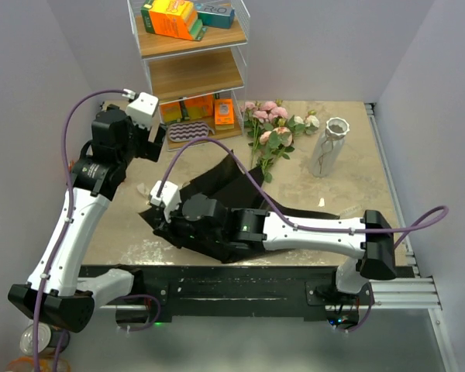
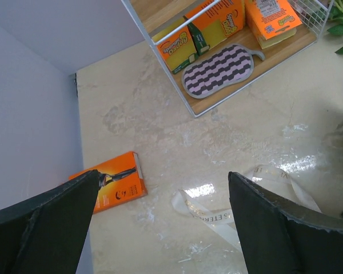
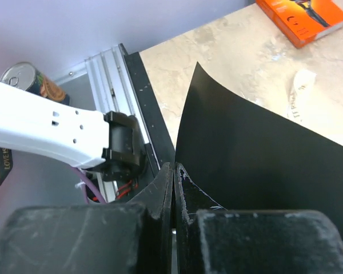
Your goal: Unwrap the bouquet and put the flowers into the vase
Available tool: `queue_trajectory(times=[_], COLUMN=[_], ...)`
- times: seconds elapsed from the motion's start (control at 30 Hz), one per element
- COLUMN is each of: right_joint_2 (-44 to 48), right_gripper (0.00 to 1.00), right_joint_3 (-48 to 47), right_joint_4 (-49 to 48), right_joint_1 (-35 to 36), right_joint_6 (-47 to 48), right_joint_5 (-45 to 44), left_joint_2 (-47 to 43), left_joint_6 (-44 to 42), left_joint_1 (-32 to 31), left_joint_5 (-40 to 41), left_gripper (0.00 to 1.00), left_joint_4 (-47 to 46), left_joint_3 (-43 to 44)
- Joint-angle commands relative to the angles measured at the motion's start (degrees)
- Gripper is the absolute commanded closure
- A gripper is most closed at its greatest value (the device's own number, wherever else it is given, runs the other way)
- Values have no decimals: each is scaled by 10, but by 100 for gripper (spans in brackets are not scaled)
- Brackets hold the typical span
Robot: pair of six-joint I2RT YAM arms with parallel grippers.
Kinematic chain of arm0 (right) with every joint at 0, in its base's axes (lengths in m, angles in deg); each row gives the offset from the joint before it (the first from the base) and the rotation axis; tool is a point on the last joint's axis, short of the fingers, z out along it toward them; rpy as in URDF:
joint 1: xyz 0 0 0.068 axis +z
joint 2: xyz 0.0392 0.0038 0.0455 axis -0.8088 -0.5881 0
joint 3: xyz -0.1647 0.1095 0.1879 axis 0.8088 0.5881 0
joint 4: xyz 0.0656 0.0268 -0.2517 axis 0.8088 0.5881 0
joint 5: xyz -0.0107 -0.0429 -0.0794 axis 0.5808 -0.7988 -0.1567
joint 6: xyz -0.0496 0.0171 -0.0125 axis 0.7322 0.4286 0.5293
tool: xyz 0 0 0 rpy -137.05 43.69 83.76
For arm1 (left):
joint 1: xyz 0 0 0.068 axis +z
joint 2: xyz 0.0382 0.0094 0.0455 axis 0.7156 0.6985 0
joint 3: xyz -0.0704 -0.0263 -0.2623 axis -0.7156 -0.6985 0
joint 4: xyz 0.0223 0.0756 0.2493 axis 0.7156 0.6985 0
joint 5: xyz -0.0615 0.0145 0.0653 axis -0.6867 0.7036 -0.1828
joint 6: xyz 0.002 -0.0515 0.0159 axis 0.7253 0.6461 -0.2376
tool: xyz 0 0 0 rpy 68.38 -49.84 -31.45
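Observation:
The flowers (image 1: 271,132), pink and cream roses on green stems, lie loose on the table right of the shelf. A whitish vase (image 1: 331,143) stands upright to their right. The black paper (image 1: 225,198) of the bouquet lies spread out mid-table. My right gripper (image 1: 157,211) reaches across to its left corner, and its jaws (image 3: 174,166) are shut on the edge of the black paper (image 3: 251,154). The pale ribbon (image 2: 217,214) lies untied on the table below my left gripper (image 2: 163,174), which hangs open and empty near the shelf (image 1: 151,143).
A wire-and-wood shelf (image 1: 190,74) holds orange boxes and a striped sponge (image 2: 217,71) at the back. An orange box (image 2: 111,182) lies flat by the left wall. A can (image 1: 35,337) stands off the table at near left. Walls close both sides.

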State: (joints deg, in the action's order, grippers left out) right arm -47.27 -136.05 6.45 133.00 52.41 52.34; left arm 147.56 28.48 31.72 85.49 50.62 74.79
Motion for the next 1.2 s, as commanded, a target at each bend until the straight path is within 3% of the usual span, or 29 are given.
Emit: queue_trajectory(times=[0.0, 0.03, 0.07, 0.1, 0.17, 0.23, 0.43, 0.63, 0.87, 1.0, 1.17], right_joint_2=[20, 33, 47, 85, 123, 168, 201, 108, 21, -62, -168], right_gripper=[74, 65, 46, 37, 22, 16, 11, 12, 19, 18, 12], right_joint_3=[-23, 4, 22, 40, 88, 115, 108, 42, 27, -71, -237], right_joint_4=[-8, -9, -11, -12, -6, -4, -12, -10, -41, -27, 9], right_joint_1=[10, 10, 10, 10, 10, 10, 10, 9, -6, -6, -6], right_joint_6=[11, 9, 2, -2, -12, -19, -23, -14, -24, -13, 8], right_joint_5=[-6, -13, -24, -36, -61, -70, -67, -27, 23, 51, 82], left_joint_2=[-7, -6, -3, 0, 10, 19, 84, 125, 69, 60, 23], left_joint_6=[8, 3, 1, -1, -4, -6, -6, 17, 27, 41, 41], left_joint_1=[4, 4, 4, 4, 4, 4, -3, -39, -23, -17, -15], left_joint_5=[-15, -26, -37, -48, -87, -144, -312, -318, -169, -30, 49], left_gripper=[1, 1, 1, 1, 1, 1, 1, 2, 6, 4, 1], left_joint_4=[0, 3, 7, 11, 18, 31, 93, 103, 74, 97, 81], left_joint_3=[18, 18, 18, 19, 28, 43, 170, 248, 244, 316, 347])
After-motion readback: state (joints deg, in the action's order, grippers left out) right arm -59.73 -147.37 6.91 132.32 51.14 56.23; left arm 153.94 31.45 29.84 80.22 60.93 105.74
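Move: The black wrapping paper's left corner is already pinched in the closed right fingers; its middle lies some 20 cm to their right, 9 cm ahead and about 11 cm lower. The white ribbon lies about 12 cm ahead and 2 cm right of that hand; the orange box stands some 26 cm ahead and 20 cm left. From the left hand, the paper's middle is about 20 cm right, 14 cm back and 16 cm down, with the flowers roughly 36 cm right and 14 cm ahead. The right fingers open wide and let the wrapping paper's corner go, then the hand swings about 8 cm back to the right while lifting, turns round, and sweeps left and down past its starting place to finish some 5 cm left of it, clear of the paper. The left hand, open and empty throughout, swings about 11 cm right with a 30-degree clockwise turn while rising a little, then reverses both and climbs until it is some 15 cm higher, its fingers tipping up. ##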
